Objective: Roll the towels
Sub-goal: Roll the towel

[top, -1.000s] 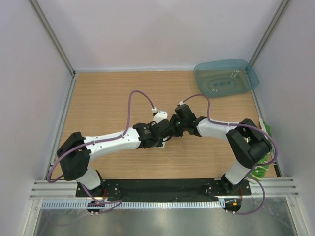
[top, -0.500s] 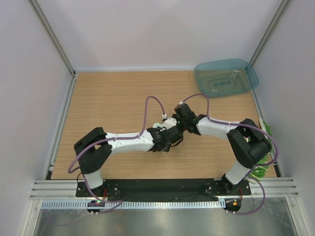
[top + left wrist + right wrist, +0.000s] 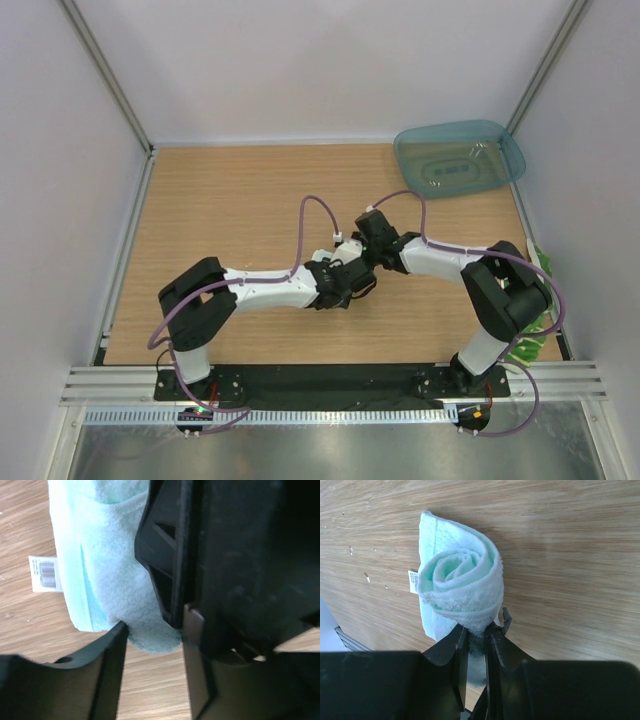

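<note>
The pale mint-white towel (image 3: 462, 582) is wound into a roll, and its spiral end faces the right wrist camera. My right gripper (image 3: 476, 630) is shut on the roll's lower edge. In the left wrist view the same towel (image 3: 110, 555) hangs in front of my left gripper (image 3: 152, 630). That gripper stands open, and the towel's end touches its left fingertip (image 3: 119, 630). From above, both grippers meet at mid-table, the left gripper (image 3: 354, 286) just below the right gripper (image 3: 360, 264), and they hide the towel. A pale cloth with green marks (image 3: 541, 262) peeks out at the table's right edge.
A translucent teal tray (image 3: 505, 160) sits at the far right corner. A white barcode label (image 3: 46, 573) hangs from the towel's side. Metal frame posts and white walls enclose the wooden table (image 3: 220, 200).
My left jaws have opened off the towel. The left arm's elbow has drawn in to the right, and its gripper has slid slightly right. The right gripper keeps its hold and has hardly moved.
</note>
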You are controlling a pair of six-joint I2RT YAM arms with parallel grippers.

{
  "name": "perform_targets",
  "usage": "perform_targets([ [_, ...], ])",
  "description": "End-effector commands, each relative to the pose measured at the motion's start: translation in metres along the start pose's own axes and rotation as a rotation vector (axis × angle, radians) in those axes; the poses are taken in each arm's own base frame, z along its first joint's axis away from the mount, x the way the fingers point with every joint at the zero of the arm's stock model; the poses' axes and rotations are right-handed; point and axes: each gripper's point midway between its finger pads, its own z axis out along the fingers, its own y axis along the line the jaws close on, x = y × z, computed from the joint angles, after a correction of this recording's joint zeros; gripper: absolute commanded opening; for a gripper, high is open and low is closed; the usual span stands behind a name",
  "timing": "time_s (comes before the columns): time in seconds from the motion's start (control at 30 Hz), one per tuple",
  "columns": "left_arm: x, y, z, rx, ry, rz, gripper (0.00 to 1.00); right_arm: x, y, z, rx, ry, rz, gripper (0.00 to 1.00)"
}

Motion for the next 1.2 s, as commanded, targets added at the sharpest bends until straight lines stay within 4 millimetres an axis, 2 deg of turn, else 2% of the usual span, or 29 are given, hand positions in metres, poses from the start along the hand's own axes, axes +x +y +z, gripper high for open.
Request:
perform_targets([
  [0.0, 0.001, 0.003, 0.015, -0.028, -0.017, -0.024, 0.45, -0.001, 0.024, -0.009, -0.068, 0.020, -0.038, 0.08],
  [0.03, 0.006, 0.007, 0.018, -0.032, -0.006, -0.025, 0.39, 0.001, 0.026, -0.009, -0.073, 0.028, -0.046, 0.08],
  [0.07, 0.007, 0.006, 0.019, -0.013, 0.003, -0.033, 0.29, 0.001, 0.025, -0.008, -0.069, 0.032, -0.050, 0.08],
  [0.17, 0.008, 0.012, 0.021, 0.000, 0.007, -0.051, 0.17, 0.002, 0.025, -0.011, -0.070, 0.046, -0.072, 0.11],
  [0.23, 0.007, 0.013, 0.021, 0.021, 0.016, -0.055, 0.15, -0.001, 0.029, -0.014, -0.066, 0.042, -0.096, 0.16],
  [0.27, 0.010, 0.015, 0.022, 0.027, 0.027, -0.052, 0.13, 0.001, 0.025, -0.015, -0.044, 0.052, -0.108, 0.25],
  [0.33, 0.009, 0.013, 0.019, 0.061, 0.034, -0.062, 0.12, -0.008, 0.028, -0.021, -0.028, 0.027, -0.151, 0.36],
  [0.37, 0.011, 0.014, 0.019, 0.072, 0.042, -0.067, 0.11, -0.012, 0.021, -0.024, 0.016, 0.016, -0.158, 0.45],
  [0.57, 0.004, 0.008, 0.006, 0.215, 0.066, -0.163, 0.09, -0.051, 0.024, -0.054, 0.073, -0.084, -0.193, 0.59],
  [0.63, 0.006, 0.005, 0.001, 0.266, 0.085, -0.184, 0.09, -0.067, 0.023, -0.064, 0.078, -0.119, -0.186, 0.61],
  [0.8, 0.003, 0.012, 0.002, 0.356, 0.115, -0.292, 0.09, -0.080, 0.015, -0.080, 0.067, -0.137, -0.162, 0.63],
  [0.83, 0.008, 0.016, 0.004, 0.367, 0.126, -0.314, 0.09, -0.079, 0.012, -0.081, 0.060, -0.128, -0.155, 0.63],
  [0.87, 0.009, 0.009, -0.005, 0.440, 0.152, -0.341, 0.09, -0.080, 0.011, -0.086, 0.052, -0.137, -0.150, 0.63],
  [0.9, -0.001, 0.014, -0.003, 0.467, 0.136, -0.398, 0.09, -0.080, 0.010, -0.087, 0.045, -0.136, -0.145, 0.64],
  [0.93, -0.003, 0.015, -0.004, 0.488, 0.138, -0.423, 0.09, -0.073, 0.008, -0.086, 0.030, -0.114, -0.144, 0.63],
  [0.97, 0.002, 0.019, -0.004, 0.500, 0.150, -0.442, 0.09, -0.075, 0.012, -0.088, 0.000, -0.126, -0.139, 0.63],
  [1.0, -0.002, 0.022, -0.004, 0.521, 0.153, -0.467, 0.09, -0.073, 0.013, -0.088, -0.018, -0.122, -0.141, 0.63],
  [1.1, 0.000, 0.029, -0.002, 0.554, 0.183, -0.515, 0.09, -0.059, 0.022, -0.081, -0.118, -0.075, -0.139, 0.63],
  [1.13, -0.004, 0.029, -0.002, 0.581, 0.173, -0.534, 0.09, -0.060, 0.030, -0.079, -0.165, -0.080, -0.144, 0.63],
  [1.17, 0.002, 0.030, 0.000, 0.598, 0.186, -0.559, 0.09, -0.055, 0.036, -0.079, -0.206, -0.056, -0.132, 0.64],
])
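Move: The rolled towel's middle lies about 5 cm ahead of the left hand and 2 cm to its left, about level in height, its near end between that hand's open fingers. The right hand still pinches the roll; from it, the towel's middle is some 3 cm ahead and 3 cm left. The towel's white label lies about 4 cm ahead of and 5 cm left of the left hand, roughly 1 cm lower. Almost in place, the left fingers close on the roll's near end while the right hand keeps its pinch. The right fingers then open and come free, going up, right and forward some 11 cm before easing back slightly. Keeping hold, the left hand swings its fingers some 40 degrees towards the right and steeper, drawing about 3 cm left and 2 cm forward. ##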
